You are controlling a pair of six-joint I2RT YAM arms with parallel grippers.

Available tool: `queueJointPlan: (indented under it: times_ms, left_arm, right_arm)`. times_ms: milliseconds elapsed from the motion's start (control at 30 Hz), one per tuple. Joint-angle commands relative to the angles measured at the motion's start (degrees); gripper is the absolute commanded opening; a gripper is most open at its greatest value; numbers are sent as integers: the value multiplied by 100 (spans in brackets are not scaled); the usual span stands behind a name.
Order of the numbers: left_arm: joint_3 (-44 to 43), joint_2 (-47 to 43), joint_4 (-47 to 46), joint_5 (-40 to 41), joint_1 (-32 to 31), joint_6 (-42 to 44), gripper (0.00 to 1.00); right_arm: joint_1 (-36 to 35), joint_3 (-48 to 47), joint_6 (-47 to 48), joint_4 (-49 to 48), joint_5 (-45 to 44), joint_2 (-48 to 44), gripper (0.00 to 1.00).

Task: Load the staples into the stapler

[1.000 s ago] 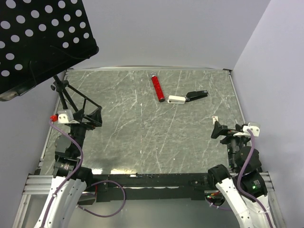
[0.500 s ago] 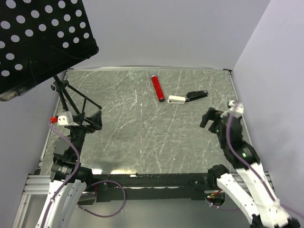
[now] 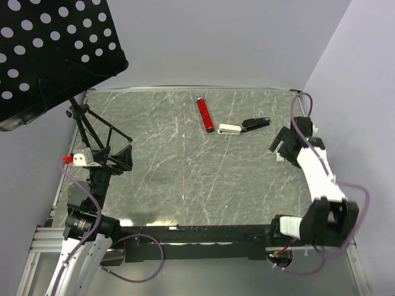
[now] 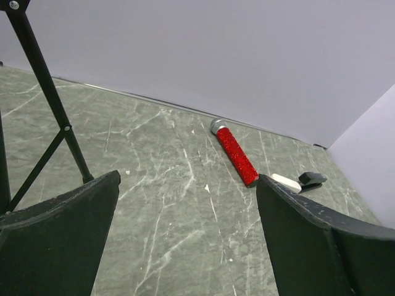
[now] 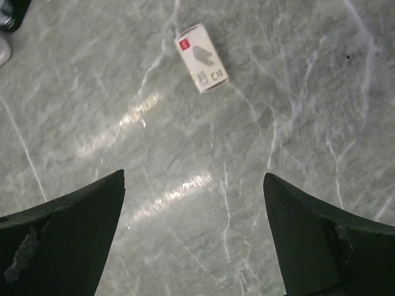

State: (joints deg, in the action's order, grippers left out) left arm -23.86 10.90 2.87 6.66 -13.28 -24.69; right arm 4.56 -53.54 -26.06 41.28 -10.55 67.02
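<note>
The black stapler point(image 3: 255, 124) lies at the back right of the table, also in the left wrist view as the stapler point(image 4: 311, 179). A white oblong piece point(image 3: 229, 129) touches its left end. The staples are likely in the small box near my right gripper. My right gripper point(image 3: 279, 147) hangs open over the table's right side, nothing between its fingers. In the right wrist view the right gripper point(image 5: 194, 177) is just short of a small beige box point(image 5: 202, 58) with a red mark. My left gripper point(image 3: 120, 157) stands open and empty at the near left; the wrist view of the left gripper point(image 4: 188, 179) faces the stapler from afar.
A red glittery tube point(image 3: 205, 114) lies left of the white piece, seen too as the tube point(image 4: 236, 156). A black tripod point(image 3: 86, 126) under a perforated black stand point(image 3: 49, 49) fills the back left. Walls close the table's back and right.
My right arm has lowered its open gripper toward the beige box. The left arm has barely moved. Nothing on the table has moved.
</note>
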Motion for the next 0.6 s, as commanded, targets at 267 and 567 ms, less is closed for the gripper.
queueJointPlan:
  times_ms: [267,567]
  left_arm:
    - [-22,-202,-375,240,-210,87,97]
    - [-5,-219,-419,205,-219,122,97]
  right_arm:
    - [845,-1334,734,-568,1335,2708,100]
    - [863,-1818,1244,-480,1099,3650,94]
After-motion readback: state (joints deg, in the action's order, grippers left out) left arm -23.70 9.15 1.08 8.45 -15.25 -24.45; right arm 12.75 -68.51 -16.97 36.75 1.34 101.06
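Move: The staples box lies about 8 cm ahead of the right hand, 4 cm to its right and 12 cm below. The open stapler is farther out, roughly 20 cm ahead of that hand and 9 cm to its left; the red microphone lies some 26 cm ahead and 24 cm left, all on the table. From the left hand, the box is about 13 cm ahead, 48 cm to the right and 27 cm down. Down and forward, slowing towards the end, the right hand swoops in on the staples box: about 9 cm lower and 7 cm farther out, with a smaller shift to its right. The wrist tips the fingers some 15 degrees nearer to vertical, and they stay wide open, coming close over the box without visible contact. ##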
